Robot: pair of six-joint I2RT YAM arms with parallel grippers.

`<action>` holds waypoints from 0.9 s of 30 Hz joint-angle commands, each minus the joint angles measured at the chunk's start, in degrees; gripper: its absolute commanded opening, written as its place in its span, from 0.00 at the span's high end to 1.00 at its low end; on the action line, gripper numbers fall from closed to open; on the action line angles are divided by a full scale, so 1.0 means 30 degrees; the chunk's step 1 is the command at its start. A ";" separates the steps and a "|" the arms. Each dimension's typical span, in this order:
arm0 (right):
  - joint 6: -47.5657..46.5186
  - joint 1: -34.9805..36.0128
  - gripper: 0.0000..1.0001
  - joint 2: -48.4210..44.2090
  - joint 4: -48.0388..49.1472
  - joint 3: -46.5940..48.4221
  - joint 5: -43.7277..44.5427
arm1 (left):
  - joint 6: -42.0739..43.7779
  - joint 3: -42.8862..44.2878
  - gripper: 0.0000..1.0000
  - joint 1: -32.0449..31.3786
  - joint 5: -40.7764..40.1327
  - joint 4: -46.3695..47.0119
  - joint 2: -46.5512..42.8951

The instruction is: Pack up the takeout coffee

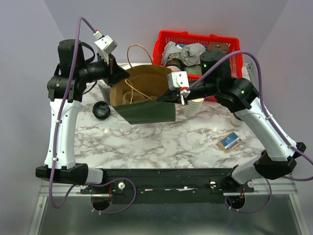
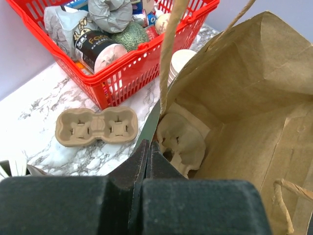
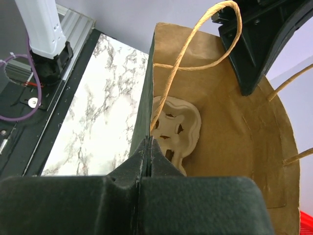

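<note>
The paper bag (image 1: 142, 83), green outside and brown inside, is held open in the air above the table's middle back. My left gripper (image 1: 121, 76) is shut on its left rim (image 2: 148, 128). My right gripper (image 1: 165, 98) is shut on its front-right rim (image 3: 148, 117). A pulp cup carrier (image 3: 178, 127) lies inside the bag, also visible in the left wrist view (image 2: 182, 142). A stack of white paper cups stands just right of the bag, under my right arm. A black lid (image 1: 101, 110) lies on the table left of the bag.
A red basket (image 1: 195, 35) full of groceries stands at the back right. A second pulp carrier (image 2: 95, 127) lies on the marble between the basket (image 2: 128, 78) and the bag. A small blue and tan packet (image 1: 229, 142) lies at the right front.
</note>
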 commanded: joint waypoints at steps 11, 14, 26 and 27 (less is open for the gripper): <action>0.2660 0.0143 0.00 -0.0278 0.2072 -0.3397 0.1397 | -0.1193 -0.4194 0.01 0.0084 -0.2764 0.3472 -0.0860; 0.2572 0.0143 0.00 -0.0337 0.2219 -0.2986 0.1426 | -0.1253 -0.4077 0.01 0.0084 -0.2823 0.4352 -0.1066; 0.5264 -0.2285 0.01 -0.1625 0.3214 -0.4712 0.2570 | 0.3896 -0.7768 0.08 -0.0735 0.0192 0.4182 -0.1009; 0.5615 -0.2666 0.02 -0.1771 0.3389 -0.4683 0.2162 | 0.4657 -0.7681 0.10 -0.0911 0.0688 0.3482 -0.0746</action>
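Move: Both grippers, pads shut, still hold the raised paper bag by its rim: its middle is about 12 cm below both, some 9 cm right and 3 cm back of the left, 5 cm left and 8 cm ahead of the right. Its table spot lies roughly 38 cm down, 14 cm right and 5 cm back of the left, 7 cm straight ahead of the right. Beyond that spot, the cup stack stands about 15 cm right and 15 cm farther out. Sink both grippers quickly, about 6.5 cm, opening the fingers wide on the way, left first, then right, so both let go of the bag's rim. Bob the left up a little and sink again while the right swings forward some 4 cm and slightly right above the bag, turning clockwise. ##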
